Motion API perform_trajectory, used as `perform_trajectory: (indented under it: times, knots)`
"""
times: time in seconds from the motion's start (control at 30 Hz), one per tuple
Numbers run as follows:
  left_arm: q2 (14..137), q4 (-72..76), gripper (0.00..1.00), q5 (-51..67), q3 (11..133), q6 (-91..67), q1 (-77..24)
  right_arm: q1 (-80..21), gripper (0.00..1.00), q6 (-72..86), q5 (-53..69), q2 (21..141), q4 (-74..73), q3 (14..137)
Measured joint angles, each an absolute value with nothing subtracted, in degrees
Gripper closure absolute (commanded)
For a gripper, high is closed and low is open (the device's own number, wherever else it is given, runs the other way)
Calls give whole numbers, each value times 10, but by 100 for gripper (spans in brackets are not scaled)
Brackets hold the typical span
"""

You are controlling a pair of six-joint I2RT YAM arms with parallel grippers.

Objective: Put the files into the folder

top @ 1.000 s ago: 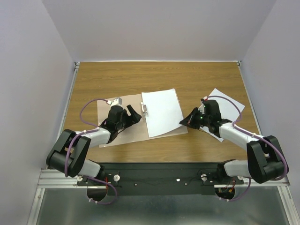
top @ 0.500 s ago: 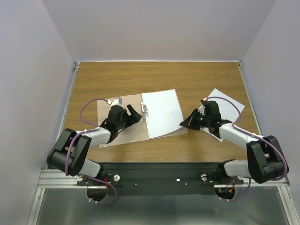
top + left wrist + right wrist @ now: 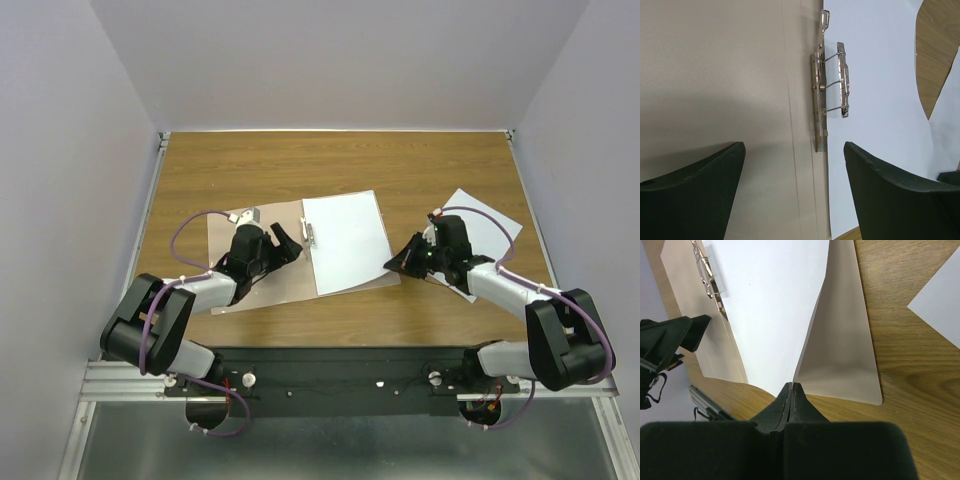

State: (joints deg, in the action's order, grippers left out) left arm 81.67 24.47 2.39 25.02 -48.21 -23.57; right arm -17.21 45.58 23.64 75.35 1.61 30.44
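Note:
The pinkish-tan folder (image 3: 290,280) lies open on the table, its metal clip (image 3: 832,85) along the spine. One white file sheet (image 3: 345,240) rests on its right half. My right gripper (image 3: 390,262) is shut on that sheet's near right corner (image 3: 770,300), which curls up off the folder leaf (image 3: 842,350). A second white file sheet (image 3: 485,225) lies on the wood to the right, partly under the right arm. My left gripper (image 3: 794,147) hangs open over the folder's left half, just short of the clip, with nothing between its fingers.
Bare wooden tabletop (image 3: 330,165) stretches behind the folder to the back wall. Grey walls close in on both sides. The table's near edge and the arm mounting rail (image 3: 340,375) run along the front.

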Motion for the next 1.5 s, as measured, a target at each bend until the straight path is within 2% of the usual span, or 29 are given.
perform_trajectory:
  times: [0.03,0.1,0.13,0.2,0.23,0.27,0.47,0.53,0.6,0.73,1.17,1.27,1.4,1.5]
  knots:
    - [817,245,9,24,250,-482,-236,-172,87,456,236,754,15,304]
    - [817,245,10,24,251,-482,-236,-172,84,455,236,754,14,304]
    - [817,245,9,24,251,-482,-236,-172,78,455,233,754,12,304]
    - [817,245,9,24,251,-482,-236,-172,75,455,232,754,4,304]
    - [818,245,9,24,251,-482,-236,-172,65,454,231,754,1,304]
    - [818,246,9,24,251,-482,-236,-172,60,455,230,754,-2,304]
    - [823,246,9,24,255,-481,-236,-172,44,454,228,754,-11,305]
    - [823,246,9,24,255,-481,-236,-172,35,453,228,754,-14,305]
    - [823,247,9,24,255,-481,-236,-172,30,452,227,753,-19,305]
    - [823,247,9,24,255,-481,-236,-172,13,449,218,745,-38,305]
    - [804,221,9,26,255,-476,-236,-174,8,420,130,690,-135,389]
    - [788,201,9,26,255,-473,-236,-187,4,411,130,691,-137,431]
    - [774,178,9,26,255,-468,-236,-224,0,403,151,725,-125,488]
    - [766,166,9,22,255,-465,-233,-261,0,401,190,802,-96,550]
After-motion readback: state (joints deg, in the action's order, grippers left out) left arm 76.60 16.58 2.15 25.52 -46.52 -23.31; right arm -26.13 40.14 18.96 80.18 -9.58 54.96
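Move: I hold the near right corner of the file in my right hand, about 4 cm above the folder; the middle of the folder's right half, where the file goes, lies some 10 cm ahead and 11 cm to the left. The metal clip is about 10 cm ahead and 22 cm left, the other file about 8 cm ahead and 20 cm right. From my left hand, that half's middle is some 3 cm ahead and 17 cm right, 4 cm below. I lower my right hand about 1 cm and spread its shut fingers wide, letting go of the file's corner, and ease a little back and 3 cm right to clear it. Then I lift away quickly by some 11 cm, swinging forward and about 9 cm left over the file towards the clip, fingertips tilting up roughly 10 degrees. My open left hand draws back barely a centimetre. ##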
